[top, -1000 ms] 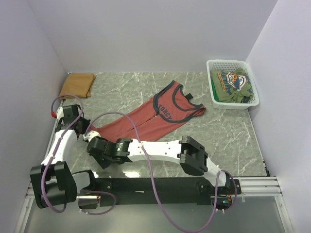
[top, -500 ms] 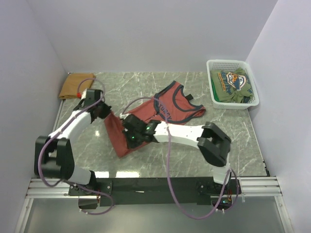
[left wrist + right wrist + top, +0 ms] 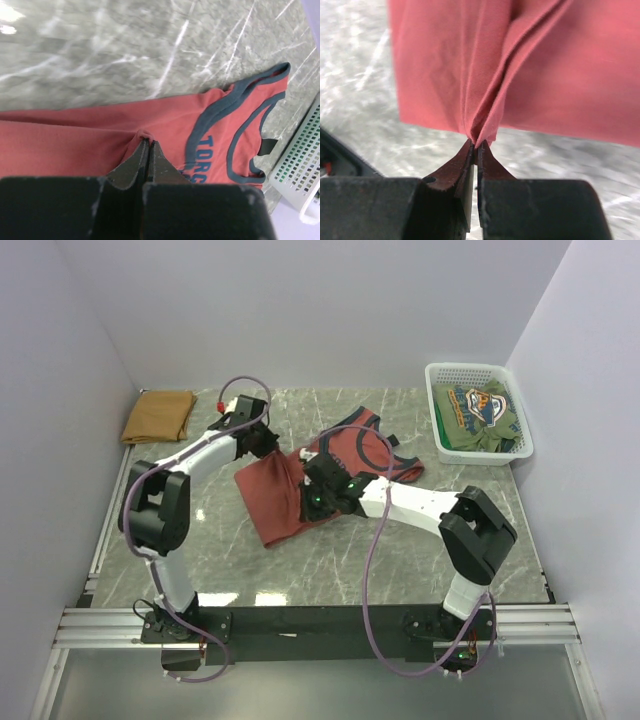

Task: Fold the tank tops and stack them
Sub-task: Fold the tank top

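The rust-red tank top (image 3: 275,505) lies mid-table, its lower half lifted and doubled back toward the dark-trimmed neck (image 3: 365,445). In the left wrist view the chest lettering (image 3: 205,155) shows beside the jaws. My left gripper (image 3: 270,445) is shut on a pinch of the red cloth (image 3: 75,145), its fingertips (image 3: 148,141) pressed together. Just to its right, my right gripper (image 3: 308,478) is shut on a bunched edge of the same cloth (image 3: 545,75), which hangs in pleats above the table. The tan-brown tank top (image 3: 158,415) lies folded at the back left corner.
A white mesh basket (image 3: 478,372) with a green printed garment (image 3: 480,410) stands at the back right. White walls close in the back and both sides. Purple cables loop over both arms.
Both arms have swung from the left toward the right and somewhat back, carrying the red tank top's lower end up and over toward its chest.
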Controlling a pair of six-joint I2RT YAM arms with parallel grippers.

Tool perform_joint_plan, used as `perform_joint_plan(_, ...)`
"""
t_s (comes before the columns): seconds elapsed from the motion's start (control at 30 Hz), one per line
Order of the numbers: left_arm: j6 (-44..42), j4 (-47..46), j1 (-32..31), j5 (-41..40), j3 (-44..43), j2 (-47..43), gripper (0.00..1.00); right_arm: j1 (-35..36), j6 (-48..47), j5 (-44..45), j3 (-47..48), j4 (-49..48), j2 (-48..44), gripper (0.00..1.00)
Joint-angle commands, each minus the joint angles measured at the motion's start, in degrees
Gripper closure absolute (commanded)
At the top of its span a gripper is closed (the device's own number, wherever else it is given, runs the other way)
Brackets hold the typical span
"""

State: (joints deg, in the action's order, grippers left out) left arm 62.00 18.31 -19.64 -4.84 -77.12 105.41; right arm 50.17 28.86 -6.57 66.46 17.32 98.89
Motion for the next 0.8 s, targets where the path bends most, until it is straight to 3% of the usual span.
perform_joint_plan(0.0, 1.55, -1.52, -1.54, -1.05, -5.92, 2.25, 1.0, -2.44, -1.52, -0.29, -2.29, -2.38, -3.79, 1.0)
perform_joint_plan(0.37, 1.37, -0.29, -4.27, -0.35, -16.39, 10.69, 0.99, -10.26, -2.49, -3.1, -7.83, -5.02, -5.9, 1.0)
perform_joint_plan(0.43, 0.94, -0.64, -4.36, 1.05, -17.88, 12.1, 0.98, -11.06, -2.58, -3.01, -8.27, -4.93, -5.82, 0.95)
perform_joint_plan(0.5, 0.32, -1.17, -4.36, 1.85, -18.85, 13.86, 0.85, -12.11, -2.32, -0.92, -8.71, -4.41, -6.16, 0.77)
perform_joint_plan(0.53, -0.03, -1.17, -4.36, 2.38, -19.03, 14.21, 0.68, -12.38, -2.15, 0.05, -8.89, -3.44, -6.52, 0.71)
perform_joint_plan(0.63, -1.96, -1.52, -4.36, 1.33, -18.16, 13.43, 0.4, -13.17, -1.79, 3.75, -10.2, -2.21, -9.94, 0.4)
perform_joint_plan(0.77, -3.02, -3.8, -3.57, 0.27, -12.8, 7.64, 0.31, -13.7, -1.0, 11.04, -8.54, 2.44, -13.63, 0.36)
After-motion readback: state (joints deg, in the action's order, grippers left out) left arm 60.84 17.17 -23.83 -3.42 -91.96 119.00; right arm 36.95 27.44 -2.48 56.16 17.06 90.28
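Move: Both hands already pinch the red tank top's hem. For the left hand, the laying spot on the body is about 4 cm ahead, 6 right and 3 below; the chest lettering is some 14 cm right and 3 back, 4 below. For the right hand, the spot lies roughly 4 cm ahead, 7 right and 3 below; the fold's crease is about 12 cm left and 2 ahead, the near shoulder strap some 25 right and 11 ahead. Rightward and somewhat forward, both hands carry the pinched hem over the tank top's body towards the neckline, roughly 7 cm across for the left. The right sinks steadily about 2 cm; the left lifts slightly, then dips as much. Near the end of the carry both grippers open wide and let go of the hem, the right drifting on rightward and turning some 15 degrees clockwise. ##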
